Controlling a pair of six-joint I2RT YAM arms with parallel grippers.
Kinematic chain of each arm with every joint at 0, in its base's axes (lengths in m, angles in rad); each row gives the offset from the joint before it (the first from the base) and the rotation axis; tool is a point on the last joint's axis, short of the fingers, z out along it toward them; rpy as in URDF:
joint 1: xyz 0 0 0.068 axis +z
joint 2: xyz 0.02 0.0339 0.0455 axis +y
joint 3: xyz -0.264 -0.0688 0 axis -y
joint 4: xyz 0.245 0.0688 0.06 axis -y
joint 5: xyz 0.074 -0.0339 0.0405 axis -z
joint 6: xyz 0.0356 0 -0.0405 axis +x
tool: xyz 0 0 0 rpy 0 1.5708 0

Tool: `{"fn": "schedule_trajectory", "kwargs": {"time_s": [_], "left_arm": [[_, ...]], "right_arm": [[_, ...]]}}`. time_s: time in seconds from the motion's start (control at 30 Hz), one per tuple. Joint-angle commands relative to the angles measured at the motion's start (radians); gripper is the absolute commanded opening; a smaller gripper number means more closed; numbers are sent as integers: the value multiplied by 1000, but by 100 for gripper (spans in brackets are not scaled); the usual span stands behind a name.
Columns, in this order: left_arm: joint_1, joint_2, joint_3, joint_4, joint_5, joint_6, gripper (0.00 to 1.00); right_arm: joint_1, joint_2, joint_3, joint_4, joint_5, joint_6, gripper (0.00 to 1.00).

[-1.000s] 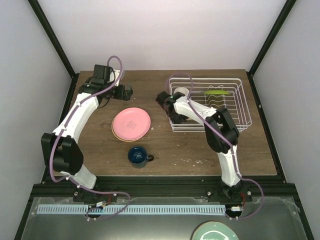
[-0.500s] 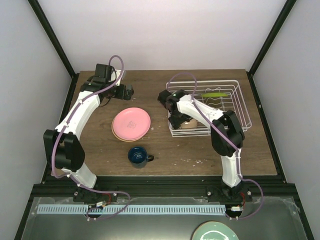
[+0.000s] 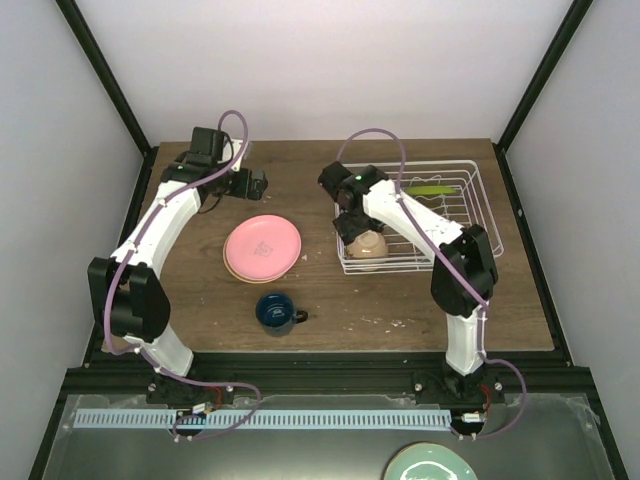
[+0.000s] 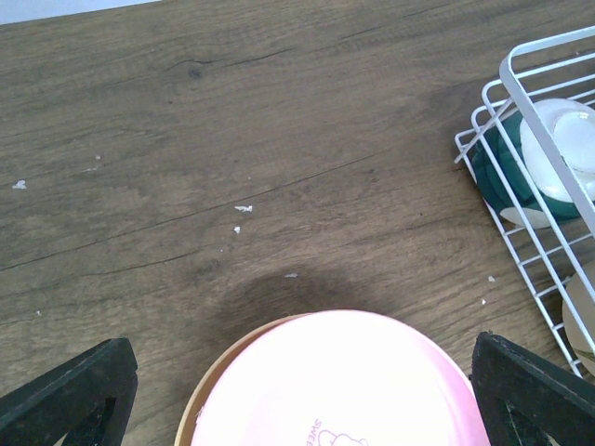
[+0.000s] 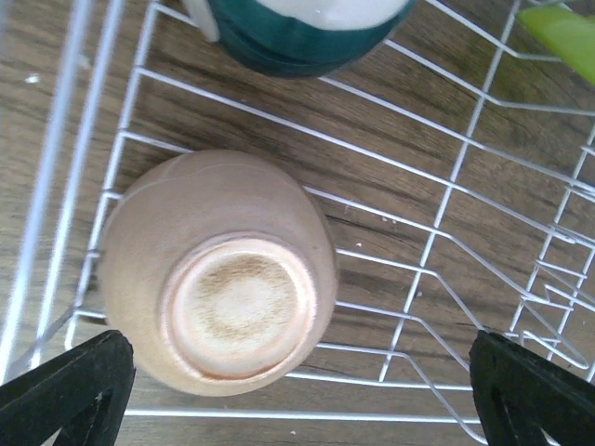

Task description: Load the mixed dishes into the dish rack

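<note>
A pink plate (image 3: 262, 246) lies on a peach-tan plate (image 4: 197, 401) at mid-table, with a dark blue mug (image 3: 275, 311) nearer the front. The white wire dish rack (image 3: 470, 215) holds an upside-down cream bowl (image 5: 223, 279) in its near left corner, a teal-bottomed bowl (image 5: 297, 37) and a lime green plate (image 3: 432, 187). My left gripper (image 3: 257, 185) hovers open just behind the pink plate (image 4: 353, 381), touching nothing. Open as well, my right gripper (image 3: 350, 222) hangs over the cream bowl (image 3: 367, 246) and holds nothing.
A pale teal plate (image 3: 430, 464) lies on the shelf in front of the arm bases. Black frame posts and white walls close in the table on three sides. The rack's left edge (image 4: 521, 84) shows at the right of the left wrist view.
The right arm has lifted over the rack's left end, and the upside-down cream bowl now shows in the near left corner. The left arm has not moved.
</note>
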Motion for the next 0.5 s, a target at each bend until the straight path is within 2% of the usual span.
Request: {"fn": "schedule_trajectory", "kwargs": {"time_s": [0.0, 0.3, 0.47], "left_arm": [[-2, 7, 34, -12, -4, 8, 100], [-2, -38, -63, -55, -120, -36, 100], [-15, -149, -183, -116, -115, -82, 100]], "right_arm": [[-72, -27, -20, 7, -7, 35, 100], [-183, -54, -134, 40, 60, 38, 100], [-188, -53, -213, 96, 55, 30, 100]]}}
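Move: The pink plate lies about 9 cm back from the left hand, level sideways, some 18 cm below; the mug is roughly 23 cm back and 3 cm right of that hand. From the right hand the plate is about 18 cm left, 4 cm back. The brown bowl is some 3 cm right and 3 cm back of the right hand, 7 cm down; the teal bowl is 5 cm ahead, straight in line. Right hand, open, sweeps 9 cm right and 3 down over the rack; open left sinks 3 towards the plate, drawing back-left. ##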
